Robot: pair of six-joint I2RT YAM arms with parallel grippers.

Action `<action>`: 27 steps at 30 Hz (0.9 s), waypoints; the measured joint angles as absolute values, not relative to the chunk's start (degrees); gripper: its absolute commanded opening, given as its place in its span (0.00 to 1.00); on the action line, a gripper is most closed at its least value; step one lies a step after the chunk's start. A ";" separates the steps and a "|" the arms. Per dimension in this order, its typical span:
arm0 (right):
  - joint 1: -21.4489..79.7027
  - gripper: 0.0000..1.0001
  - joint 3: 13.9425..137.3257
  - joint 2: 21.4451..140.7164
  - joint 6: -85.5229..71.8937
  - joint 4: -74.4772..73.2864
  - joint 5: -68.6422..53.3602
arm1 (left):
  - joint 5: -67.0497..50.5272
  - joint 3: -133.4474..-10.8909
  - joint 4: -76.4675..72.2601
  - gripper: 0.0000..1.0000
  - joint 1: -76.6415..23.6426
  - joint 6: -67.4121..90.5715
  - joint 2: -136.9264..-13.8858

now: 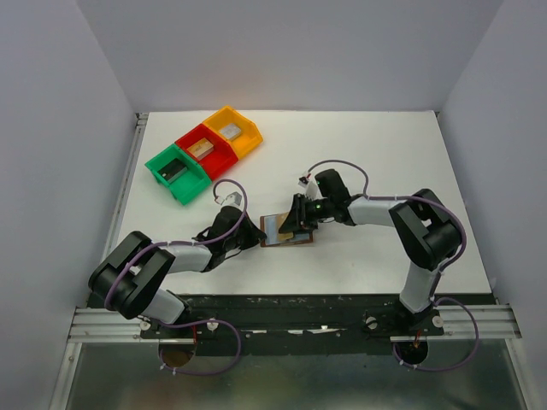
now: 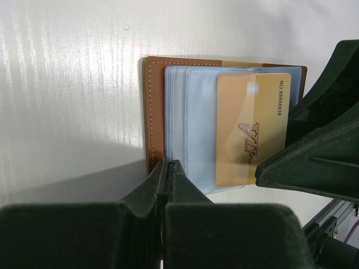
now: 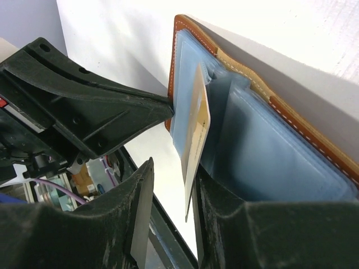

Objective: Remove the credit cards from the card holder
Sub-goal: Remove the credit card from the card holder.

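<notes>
The brown leather card holder (image 1: 295, 237) lies open on the white table, its light-blue inner sleeves (image 2: 196, 123) facing up. A gold-tan credit card (image 2: 252, 129) sticks halfway out of a sleeve. My right gripper (image 3: 174, 168) is open around that card (image 3: 196, 134): the card rests against one finger, with a gap to the other. My left gripper (image 2: 168, 165) is shut, its tips resting on the holder's near brown edge (image 2: 152, 112). The right gripper's fingers (image 2: 314, 151) show at the right of the left wrist view. No other cards are visible.
Green (image 1: 192, 186), red (image 1: 224, 158) and yellow (image 1: 248, 137) bins stand in a row at the back left, each with a small block inside. Grey walls surround the table. The table's front rail (image 1: 291, 301) runs well in front of the holder.
</notes>
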State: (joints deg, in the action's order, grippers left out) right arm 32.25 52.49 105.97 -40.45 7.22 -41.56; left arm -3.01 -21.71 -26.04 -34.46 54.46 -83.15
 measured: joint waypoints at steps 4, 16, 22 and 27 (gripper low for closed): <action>31.79 0.38 52.01 104.84 -40.45 7.22 -40.93 | -3.01 -21.67 -26.04 0.00 -34.46 54.50 -83.15; 31.16 0.22 51.13 104.47 -40.47 7.16 -39.35 | -2.70 -21.34 -26.15 0.00 -34.35 54.70 -82.85; 30.68 0.02 51.09 104.47 -40.45 6.68 -38.24 | -2.00 -21.08 -25.56 0.00 -34.35 54.65 -82.13; 30.15 0.00 51.09 104.44 -40.47 5.39 -37.12 | -1.17 -20.69 -23.88 0.00 -34.35 54.43 -80.58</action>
State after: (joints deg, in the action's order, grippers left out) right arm 30.15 51.09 104.44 -40.47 5.39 -37.12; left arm -1.17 -20.69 -23.88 -34.35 54.43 -80.58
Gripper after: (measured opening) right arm 0.013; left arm 0.024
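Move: The gold credit card stands tilted up out of the card holder, between the right hand's open fingers; its middle is about 2 cm ahead of that hand, 1 cm to the left and 1 cm below. The open card holder has its middle about 1 cm ahead and 2 cm below. From the left hand, whose closed fingertips are on the holder's left edge, the card is some 7 cm right, 3 cm ahead and 2 cm up; the holder's middle is 8 cm right and 2 cm ahead. The right fingers close from nearly half open until they pinch the card near its back end, one pad on its face and the other behind, while that hand draws about 2 cm right and 1 cm forward, rising a touch and then sinking slightly. The left hand keeps its closed fingertips pressed on the holder's left edge and, late on, eases about 1 cm left, away from the right hand. ##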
